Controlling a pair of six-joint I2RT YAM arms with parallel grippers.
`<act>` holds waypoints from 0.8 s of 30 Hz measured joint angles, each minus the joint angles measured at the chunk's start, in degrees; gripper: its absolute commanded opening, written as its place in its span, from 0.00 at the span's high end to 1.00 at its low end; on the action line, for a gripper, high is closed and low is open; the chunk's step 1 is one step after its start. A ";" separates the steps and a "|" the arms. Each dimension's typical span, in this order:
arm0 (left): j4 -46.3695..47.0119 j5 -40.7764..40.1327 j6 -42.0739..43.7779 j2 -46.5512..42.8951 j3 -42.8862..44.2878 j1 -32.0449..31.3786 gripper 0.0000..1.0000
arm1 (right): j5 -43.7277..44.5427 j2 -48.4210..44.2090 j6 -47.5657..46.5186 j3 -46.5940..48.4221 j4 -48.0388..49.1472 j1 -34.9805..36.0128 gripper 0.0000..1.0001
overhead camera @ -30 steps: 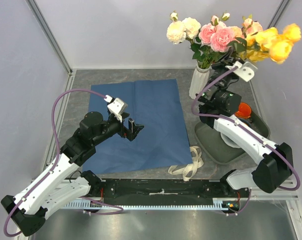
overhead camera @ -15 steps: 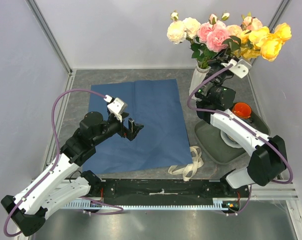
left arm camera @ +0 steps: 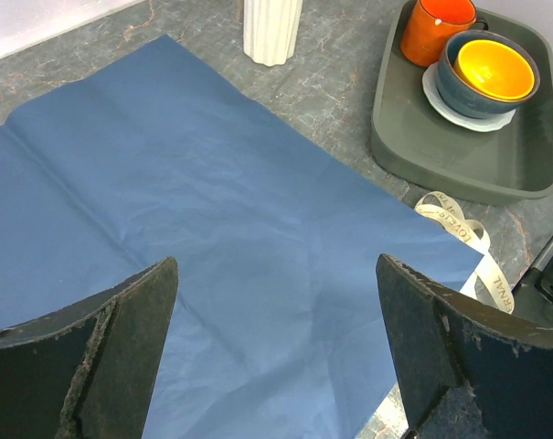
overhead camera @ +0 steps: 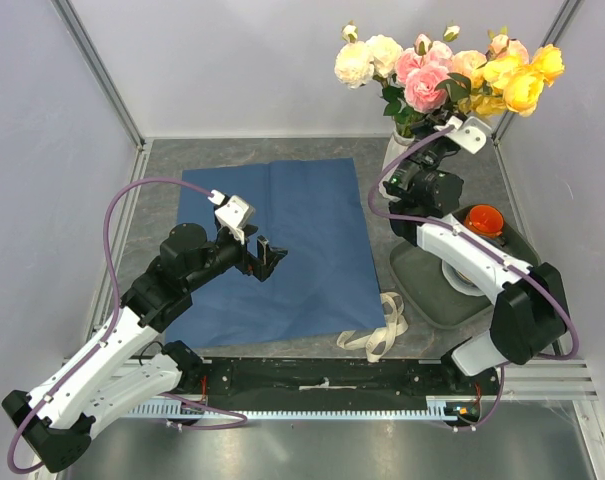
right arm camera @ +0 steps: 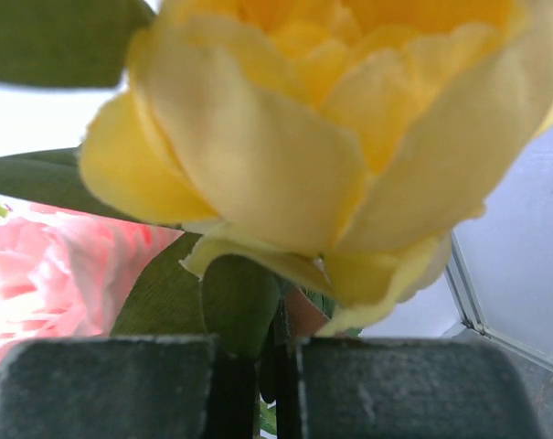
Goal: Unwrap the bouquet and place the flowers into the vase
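The flowers (overhead camera: 424,78) stand in the white ribbed vase (overhead camera: 397,168) at the back right: cream, pink and yellow roses. My right gripper (overhead camera: 445,125) is raised beside the vase's rim, shut on the green stem under a yellow rose (right arm camera: 331,137); the stem runs between the fingers (right arm camera: 367,389). The bouquet's blue paper (overhead camera: 282,230) lies spread flat on the table, the cream ribbon (overhead camera: 380,330) loose at its right edge. My left gripper (overhead camera: 270,258) hovers open over the paper (left arm camera: 194,210), holding nothing. The vase's base (left arm camera: 272,32) shows in the left wrist view.
A dark grey tray (overhead camera: 432,290) sits right of the paper with an orange cup (overhead camera: 485,218) and a bowl with a yellow inside (left arm camera: 486,69). The ribbon (left arm camera: 463,238) lies between paper and tray. White walls with metal frame posts enclose the table on three sides.
My right gripper has swung left toward the vase, carrying the yellow roses closer to the pink ones. The left arm has not moved.
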 measured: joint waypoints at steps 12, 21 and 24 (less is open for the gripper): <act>-0.04 -0.02 0.02 0.00 -0.07 0.00 0.05 | 0.50 2.54 0.98 -1.33 -0.07 -1.42 1.00; -0.11 -0.02 0.04 0.00 -0.07 0.00 0.05 | 1.70 3.39 4.07 -2.19 -0.04 -2.21 1.00; -0.11 -0.02 0.04 0.00 -0.07 0.00 0.05 | 1.84 4.00 4.81 -2.38 -0.04 -2.19 1.00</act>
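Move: The right hand has the yellow flowers pinched by their stems, with the vase mouth they are going into some 10 cm ahead of it, about 2 cm to its left and 22 cm below. The vase's pink blooms stand roughly 5 cm left and 4 cm ahead, 3 cm higher; the orange cup is about level with the hand, 20 cm right and 43 cm down. From the left hand, the vase mouth is about 28 cm ahead, 32 cm right and 4 cm below. With its fingers staying shut on the yellow flowers' stems, the right hand keeps lowering them towards the vase mouth, sinking about 4 cm and easing some 2.5 cm forward as it goes. The descent is steady and slow beside the pink blooms, and the wrist almost holds its attitude, the fingers still pointing forward, right and upward. ##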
